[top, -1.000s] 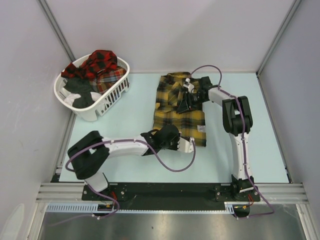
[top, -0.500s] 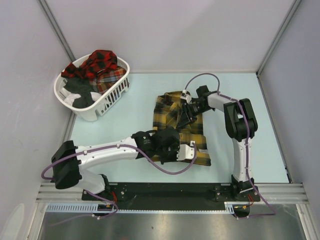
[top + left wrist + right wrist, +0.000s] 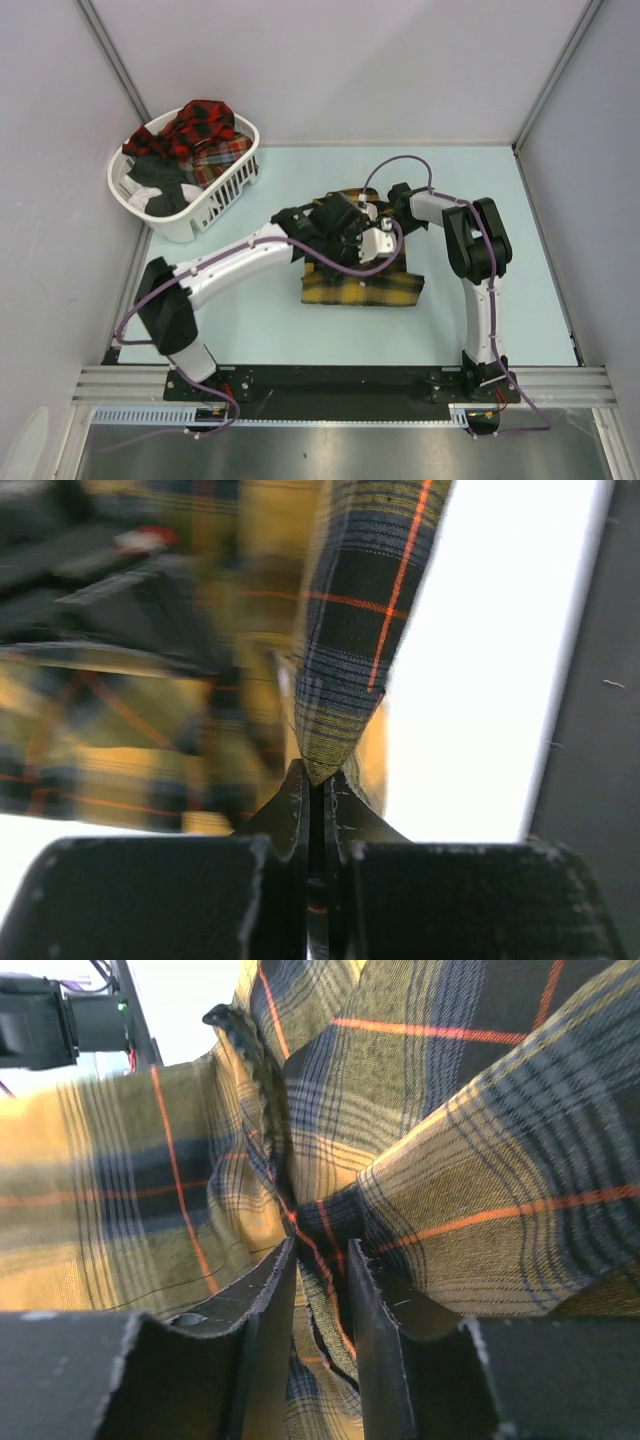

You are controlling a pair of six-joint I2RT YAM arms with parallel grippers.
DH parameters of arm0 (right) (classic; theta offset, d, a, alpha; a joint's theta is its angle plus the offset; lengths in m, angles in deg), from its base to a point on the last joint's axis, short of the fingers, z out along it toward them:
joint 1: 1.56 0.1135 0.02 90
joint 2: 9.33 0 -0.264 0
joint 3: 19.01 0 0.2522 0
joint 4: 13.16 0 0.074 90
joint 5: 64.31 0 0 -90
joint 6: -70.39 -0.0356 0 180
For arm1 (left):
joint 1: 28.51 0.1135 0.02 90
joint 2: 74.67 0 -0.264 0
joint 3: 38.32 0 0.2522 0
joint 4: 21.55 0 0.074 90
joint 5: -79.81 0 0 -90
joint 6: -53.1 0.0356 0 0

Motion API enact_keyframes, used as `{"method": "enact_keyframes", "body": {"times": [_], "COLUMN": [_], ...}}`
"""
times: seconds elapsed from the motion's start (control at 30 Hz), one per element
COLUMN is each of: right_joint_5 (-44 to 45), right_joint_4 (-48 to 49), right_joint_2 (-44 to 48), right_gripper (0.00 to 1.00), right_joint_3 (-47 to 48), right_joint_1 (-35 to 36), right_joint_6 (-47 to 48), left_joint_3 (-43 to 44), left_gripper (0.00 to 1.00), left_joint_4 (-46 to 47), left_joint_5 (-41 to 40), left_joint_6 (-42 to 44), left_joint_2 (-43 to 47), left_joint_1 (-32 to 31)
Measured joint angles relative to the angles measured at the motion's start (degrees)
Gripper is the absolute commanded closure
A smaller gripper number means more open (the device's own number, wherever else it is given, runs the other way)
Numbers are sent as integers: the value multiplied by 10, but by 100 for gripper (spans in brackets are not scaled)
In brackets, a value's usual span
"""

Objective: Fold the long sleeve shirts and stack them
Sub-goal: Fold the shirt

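Observation:
The mustard-yellow plaid long sleeve shirt lies bunched and folded in the middle of the table. My left gripper hovers over its middle, shut on a pinched edge of the yellow cloth, which hangs from the fingertips. My right gripper sits at the shirt's far right edge. A thick fold of the same cloth is caught between its fingers. Red-and-black plaid long sleeve shirts lie heaped in the basket.
A white laundry basket stands at the back left and also holds dark and white items. Grey walls close in the table on the left, far and right sides. Both arms cross over the shirt, close together.
My left arm swung from the shirt's near hem up and back, carrying cloth over the shirt. The right gripper drew the collar end nearer and narrowed its jaws. The shirt is now a shorter bundle.

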Motion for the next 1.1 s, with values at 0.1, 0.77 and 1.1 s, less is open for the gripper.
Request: {"method": "enact_keyframes", "body": {"times": [0.1,0.77,1.1], "right_joint_5": [-4,18,18], "right_joint_4": [-8,-143,-175], "right_joint_2": [-2,-35,-31], "right_gripper": [71,25,20], "right_joint_3": [0,226,201], "right_joint_1": [0,-170,-233], "right_joint_6": [10,68,77], "left_joint_3": [61,200,249], "left_gripper": [100,85,51], "left_joint_4": [-10,-5,19], "left_joint_5": [4,43,63], "left_joint_6": [33,162,171], "left_joint_2": [-57,-256,-361], "left_joint_1": [37,143,171]}}
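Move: The left hand holds the raised near end of the shirt. The shirt's far half, where the end is going, lies about 18 cm ahead and 14 cm down; the near bend is almost directly below, some 15 cm down, and the collar edge about 28 cm ahead at the same depth. For the right hand, partly open at the cloth under the flap, that far half is about 9 cm ahead and 3 cm lower; the shirt's right side edge lies 5 cm ahead and 10 cm to the right. Forward and then increasingly down, the left hand carries the pinched shirt end over the near bend towards the far half, about 18 cm out and 12 cm lower, its fingers starting to open around the cloth at the end. The right hand lingers under the flap, then comes out of the fold, sweeping some 15 cm right and 11 cm forward with a slight rise past the side edge, turning about 20 degrees clockwise and opening wide. ##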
